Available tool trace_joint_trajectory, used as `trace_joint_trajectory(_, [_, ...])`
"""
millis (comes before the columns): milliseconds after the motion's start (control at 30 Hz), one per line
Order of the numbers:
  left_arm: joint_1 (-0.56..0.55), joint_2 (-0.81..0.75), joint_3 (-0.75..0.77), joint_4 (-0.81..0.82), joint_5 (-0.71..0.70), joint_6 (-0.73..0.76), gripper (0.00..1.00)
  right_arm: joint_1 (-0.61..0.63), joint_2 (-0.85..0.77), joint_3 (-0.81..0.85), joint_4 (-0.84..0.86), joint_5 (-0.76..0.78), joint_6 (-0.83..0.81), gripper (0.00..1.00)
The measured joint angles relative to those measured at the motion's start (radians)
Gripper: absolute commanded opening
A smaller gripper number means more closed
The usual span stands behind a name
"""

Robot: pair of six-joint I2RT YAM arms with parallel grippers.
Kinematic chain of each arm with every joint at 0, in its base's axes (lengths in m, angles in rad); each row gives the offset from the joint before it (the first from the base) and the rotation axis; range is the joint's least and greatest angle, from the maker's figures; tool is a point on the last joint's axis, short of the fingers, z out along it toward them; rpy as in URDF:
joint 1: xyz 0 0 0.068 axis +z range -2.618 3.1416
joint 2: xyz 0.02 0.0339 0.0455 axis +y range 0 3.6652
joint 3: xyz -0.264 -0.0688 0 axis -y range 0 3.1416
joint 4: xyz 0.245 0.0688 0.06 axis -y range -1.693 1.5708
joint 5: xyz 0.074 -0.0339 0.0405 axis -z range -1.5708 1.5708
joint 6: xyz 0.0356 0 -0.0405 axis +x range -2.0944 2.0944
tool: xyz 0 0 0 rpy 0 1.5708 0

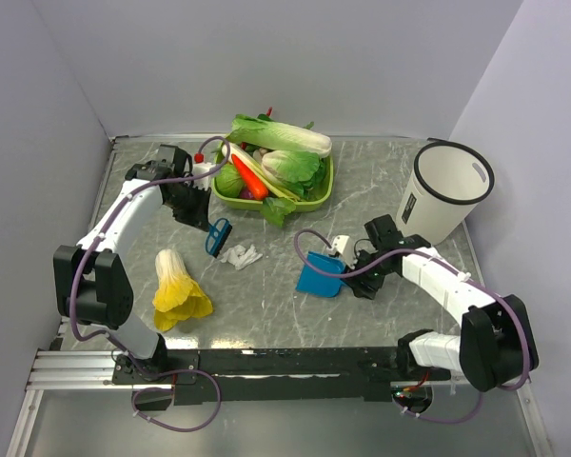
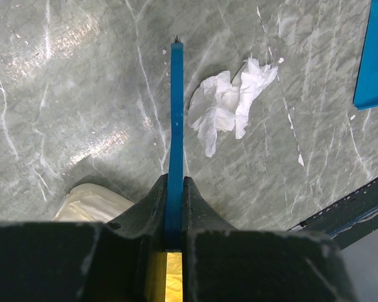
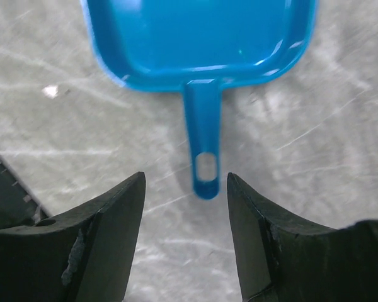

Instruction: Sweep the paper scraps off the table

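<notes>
The paper scraps (image 1: 240, 254) lie as a small white crumpled cluster on the grey-green table (image 1: 266, 314); in the left wrist view the scraps (image 2: 230, 104) are just right of the brush. My left gripper (image 1: 202, 221) is shut on a blue brush (image 1: 217, 236), seen edge-on between the fingers (image 2: 176, 126). A blue dustpan (image 1: 321, 274) rests on the table right of the scraps. My right gripper (image 3: 186, 182) is open, with the dustpan handle (image 3: 205, 145) just ahead of its fingertips and not gripped.
A yellow-and-white cabbage (image 1: 176, 286) lies at the front left. A green basket (image 1: 319, 195) of vegetables stands at the back centre, with my left arm's wrist (image 1: 202, 167) beside it. A white bin (image 1: 447, 190) stands at the right. A metal rail (image 1: 76, 367) edges the front.
</notes>
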Motion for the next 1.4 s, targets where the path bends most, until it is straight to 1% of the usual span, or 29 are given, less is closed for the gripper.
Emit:
trace_joint_trajectory(333, [0.000,0.000,-0.016,-0.002,0.000,0.000,0.01,0.010,0.021,-0.063,0.102,0.071,-0.002,0.57])
trace_joint_trajectory(600, [0.000,0.000,-0.016,-0.003,0.001,0.000,0.01,0.022,0.066,-0.063,0.139,0.114,0.002,0.49])
trace_joint_trajectory(800, [0.000,0.000,-0.035,-0.002,0.002,-0.001,0.01,0.034,0.075,-0.071,0.148,0.132,-0.003,0.39])
trace_joint_trajectory(1067, [0.000,-0.001,-0.050,-0.003,0.010,-0.002,0.01,0.056,0.106,-0.058,0.134,0.145,-0.002,0.20])
trace_joint_trajectory(1133, [0.000,-0.001,-0.050,-0.003,0.013,-0.003,0.01,0.064,0.119,-0.043,0.127,0.146,-0.001,0.15])
trace_joint_trajectory(1267, [0.000,-0.002,-0.050,-0.003,0.019,-0.008,0.01,0.096,0.137,0.009,0.094,0.148,0.004,0.09])
trace_joint_trajectory(1400, [0.000,-0.009,-0.060,-0.001,0.022,-0.019,0.01,0.174,0.140,0.082,0.037,0.169,0.007,0.05])
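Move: The right hand, open, hangs roughly 4 cm above the dustpan's handle, which lies about 1 cm ahead and level sideways; the blue pan is some 8 cm left and 2 cm ahead, also 4 cm down. The paper scrap is about 28 cm left and 6 cm ahead of this hand. From the left hand, still holding the brush, the scrap lies about 6 cm right, 3 cm back and 13 cm down; the yellow vegetable is 8 cm left and 10 cm back. Down and slightly forward, the right hand sinks about 3.5 cm onto the dustpan's handle, closing its fingers until they pinch it near the end. Then it turns back upward, lifting and carrying the pan left towards the scrap, roughly 3 cm each way. The left hand keeps hold of the brush and eases it 2 cm back and down towards the scrap. ##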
